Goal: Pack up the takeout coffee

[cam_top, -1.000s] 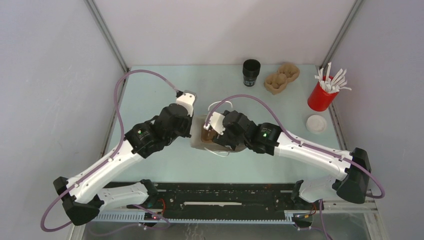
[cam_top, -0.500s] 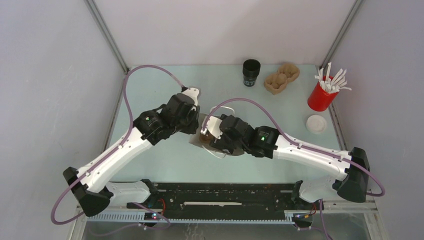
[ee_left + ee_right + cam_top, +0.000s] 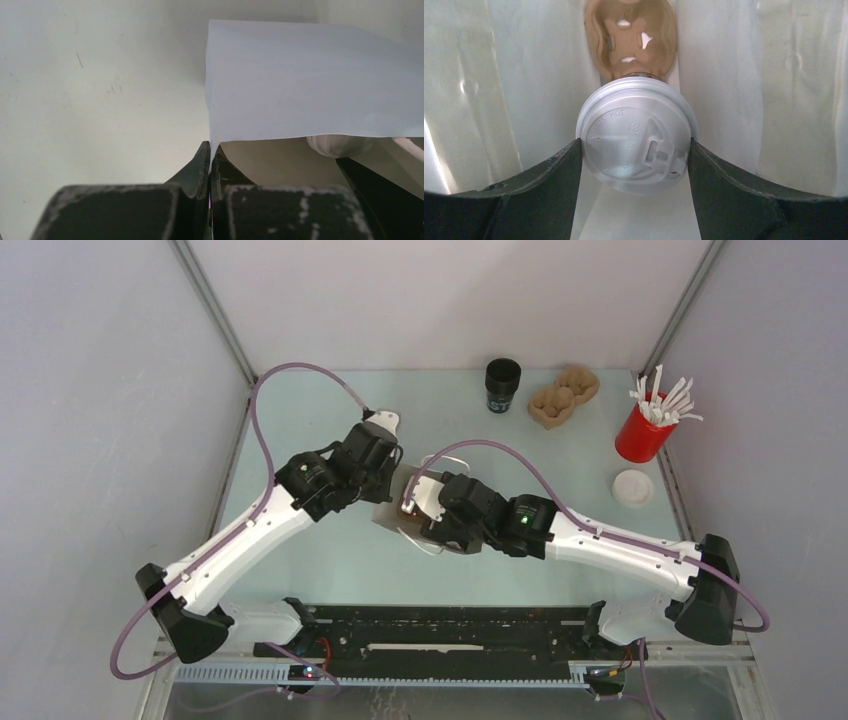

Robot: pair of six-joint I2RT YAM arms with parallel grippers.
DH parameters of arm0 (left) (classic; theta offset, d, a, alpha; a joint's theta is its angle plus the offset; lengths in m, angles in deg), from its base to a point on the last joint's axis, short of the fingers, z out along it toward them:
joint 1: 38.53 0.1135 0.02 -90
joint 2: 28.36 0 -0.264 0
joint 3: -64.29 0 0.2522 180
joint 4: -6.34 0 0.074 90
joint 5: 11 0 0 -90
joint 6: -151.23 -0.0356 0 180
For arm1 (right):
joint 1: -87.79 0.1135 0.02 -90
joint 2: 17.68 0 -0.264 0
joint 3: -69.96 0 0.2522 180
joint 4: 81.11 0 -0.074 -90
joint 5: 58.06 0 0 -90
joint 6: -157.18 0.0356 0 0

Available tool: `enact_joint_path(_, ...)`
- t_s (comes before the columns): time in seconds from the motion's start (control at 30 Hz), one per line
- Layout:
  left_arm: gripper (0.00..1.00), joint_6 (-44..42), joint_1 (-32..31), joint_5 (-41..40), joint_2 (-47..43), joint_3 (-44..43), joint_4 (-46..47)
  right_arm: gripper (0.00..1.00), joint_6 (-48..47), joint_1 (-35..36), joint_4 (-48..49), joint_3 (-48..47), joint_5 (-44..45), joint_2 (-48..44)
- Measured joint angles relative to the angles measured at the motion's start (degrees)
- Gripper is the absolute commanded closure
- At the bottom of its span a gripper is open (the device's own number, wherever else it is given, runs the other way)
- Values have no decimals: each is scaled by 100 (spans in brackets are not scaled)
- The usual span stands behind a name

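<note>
A white paper bag (image 3: 388,514) stands at the table's middle between both arms. My left gripper (image 3: 210,155) is shut on the bag's (image 3: 300,85) top edge, pinching the paper wall between its fingertips. My right gripper (image 3: 636,145) reaches down inside the bag (image 3: 524,75). It holds the takeout coffee (image 3: 636,142), with a finger touching each side of its white domed lid. The black cup body is hidden under the lid. A brown pulp cup carrier (image 3: 631,35) lies at the bag's bottom, just beyond the cup. In the top view the cup is hidden by my right wrist (image 3: 445,505).
At the back stand a lidless black cup (image 3: 502,385) and a second brown pulp carrier (image 3: 563,397). A red cup of white sticks (image 3: 645,430) and a loose white lid (image 3: 633,486) sit at the right edge. Grey walls enclose the table.
My left arm turned a little, and its gripper shut fully on the bag's edge. My right arm shifted slightly left and lower with the cup.
</note>
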Motion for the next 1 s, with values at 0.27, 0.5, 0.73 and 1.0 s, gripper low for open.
enact_joint_path(0.27, 100, -291, -35, -378, -468, 2, 616, 48, -238, -24, -4, 0, 13, -22)
enact_joint_path(0.5, 100, -706, -74, -483, -566, 13, 1222, 48, -328, -343, 131, -87, 24, 42)
enact_joint_path(0.73, 100, -968, -214, -546, -564, 13, 1421, 48, -435, -807, 627, -87, -256, 48)
enact_joint_path(1.0, 100, -1049, -262, -549, -579, 450, 1565, 48, -570, -927, 1403, 122, -551, 114)
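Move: The right hand holds the lidded cup inside the paper bag; the cup carrier's middle lies about 3 cm ahead of this hand, 4 cm to its left and 8 cm down, the empty well on the far side. The pinched rim is roughly 9 cm to this hand's left and 3 cm ahead, some 4 cm up; the bag's middle is 1 cm ahead, 1 cm left. From the left hand, already on that rim, the carrier lies about 5 cm to the right, level fore and aft, 12 cm below. Forward some 6 cm goes the right hand, rising about 2 cm as it keeps its grip on the lidded cup inside the bag, its left side tipping up a little. The left hand, still pinching the bag's rim, first lifts about 7 cm and eases forward, its fingers tilting up nearly 20 degrees, then starts to sink again. ##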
